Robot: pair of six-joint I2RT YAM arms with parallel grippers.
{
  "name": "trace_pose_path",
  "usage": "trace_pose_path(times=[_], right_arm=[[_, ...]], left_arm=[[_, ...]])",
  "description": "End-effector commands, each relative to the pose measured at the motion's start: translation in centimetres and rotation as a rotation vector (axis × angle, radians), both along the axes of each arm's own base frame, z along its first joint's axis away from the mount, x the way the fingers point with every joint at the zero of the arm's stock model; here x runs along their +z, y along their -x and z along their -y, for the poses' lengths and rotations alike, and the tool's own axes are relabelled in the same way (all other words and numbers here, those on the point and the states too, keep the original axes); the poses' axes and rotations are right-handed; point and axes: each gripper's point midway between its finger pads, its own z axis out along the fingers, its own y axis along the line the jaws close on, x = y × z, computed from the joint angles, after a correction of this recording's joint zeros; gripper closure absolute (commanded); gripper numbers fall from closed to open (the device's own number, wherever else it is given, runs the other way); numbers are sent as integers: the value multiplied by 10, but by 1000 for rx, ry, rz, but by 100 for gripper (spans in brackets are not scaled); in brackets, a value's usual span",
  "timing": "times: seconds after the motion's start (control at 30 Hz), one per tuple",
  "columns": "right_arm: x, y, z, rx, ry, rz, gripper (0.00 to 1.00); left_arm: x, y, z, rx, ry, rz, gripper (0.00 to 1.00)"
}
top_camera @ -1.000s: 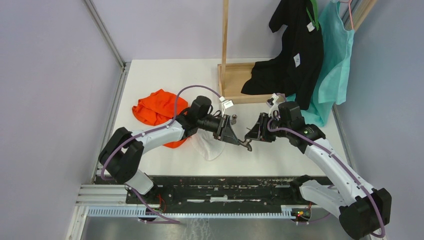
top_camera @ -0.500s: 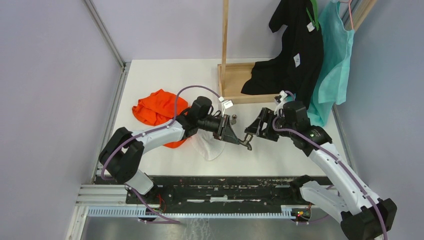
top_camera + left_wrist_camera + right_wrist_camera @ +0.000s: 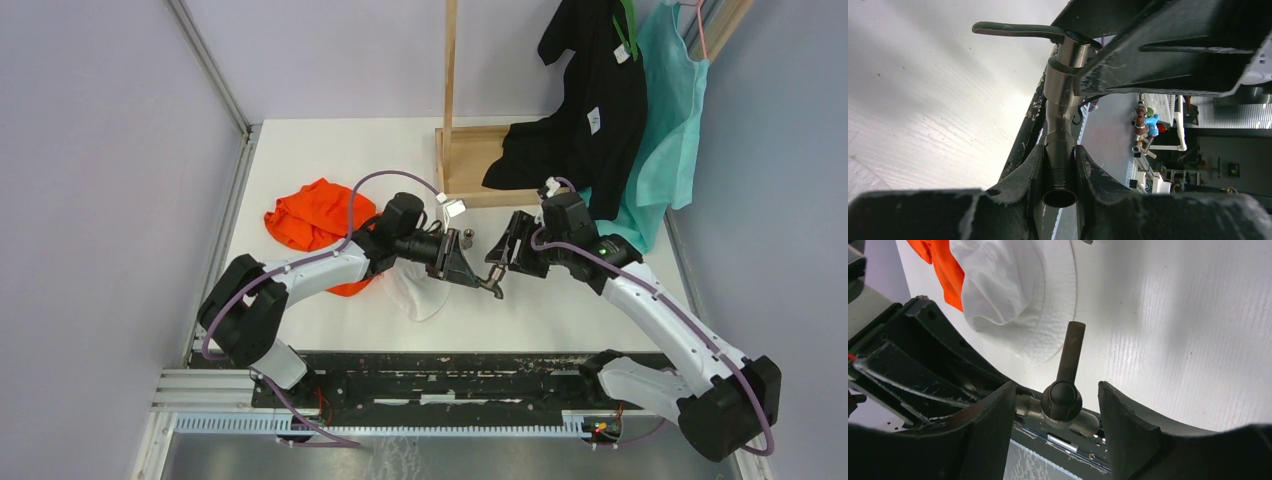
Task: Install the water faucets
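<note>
One of the water faucets [image 3: 490,282], dull grey metal with a dark lever handle, hangs above the table between both arms. My left gripper [image 3: 472,271] is shut on its threaded end [image 3: 1060,167], the fingers [image 3: 1020,172] pressing both sides. The valve body [image 3: 1064,85] and lever [image 3: 1018,30] stick out beyond them. My right gripper [image 3: 501,255] faces it from the right and is open. Its fingers [image 3: 993,425] straddle the handle's round hub [image 3: 1062,399] with gaps on both sides. The lever [image 3: 1071,352] points away over the table.
A white hat [image 3: 420,292] and an orange cloth [image 3: 308,218] lie under and left of the left arm. A wooden stand [image 3: 470,165] with black [image 3: 585,100] and teal [image 3: 665,120] garments fills the back right. A black rail [image 3: 450,365] runs along the near edge.
The right gripper has opened wider, drawn back slightly to the right, then moved back left around the faucet's handle. The left arm has stayed still with the faucet.
</note>
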Motion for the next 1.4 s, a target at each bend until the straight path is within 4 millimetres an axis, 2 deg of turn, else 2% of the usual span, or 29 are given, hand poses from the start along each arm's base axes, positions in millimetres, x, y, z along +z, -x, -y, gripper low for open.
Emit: trace_pose_path(times=[0.0,0.07,0.27,0.43,0.53,0.7,0.93,1.03,1.13,1.2,1.37], right_arm=[[14,-20,-9,-26,-33,64,36],[12,-21,-11,-23,-35,66,42],[16,-20,-19,38,-67,111,72],[23,-4,-26,166,-110,190,89],[27,9,-33,263,-152,225,96],[39,31,-50,433,-273,309,99],[58,55,-56,533,-412,423,99],[51,46,-46,433,-343,389,99],[31,33,-27,258,-213,235,99],[19,33,-13,157,-121,126,99],[18,32,8,-31,-6,31,99]], left_arm=[[35,-4,7,-11,73,65,97],[36,-4,7,-14,75,66,97],[35,0,7,-44,80,61,97],[38,5,6,-81,94,60,97],[42,5,7,-92,104,69,97],[49,6,8,-108,126,73,97],[51,6,4,-115,138,72,97],[52,5,4,-105,138,77,97],[54,-2,1,-59,112,115,97],[57,-8,0,-22,89,166,97],[65,-18,-1,48,26,279,97]])
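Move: The right hand, open, has the faucet's handle almost between its fingertips, the hub about 1 cm ahead, 1 cm left and 1 cm below. From that hand the small fitting on the table lies about 5 cm ahead, 6 cm left and 12 cm down; the white hat roughly 16 cm left, 2 cm back and equally low. The left hand already holds the faucet by its pipe end; from there the handle is about 3 cm forward, 3 cm right and 5 cm up. Forward by about 1 cm and slightly down, the right hand slips its fingers around the faucet handle and closes, pinching it at the hub. Keeping that hold, it draws back nearly 3 cm while its wrist tilts up and turns counter-clockwise, some 20 degrees in all, then undoes about half of that. The left hand keeps its grip on the pipe end, eases back 2 cm, and finally both hands lift about 2 cm. ##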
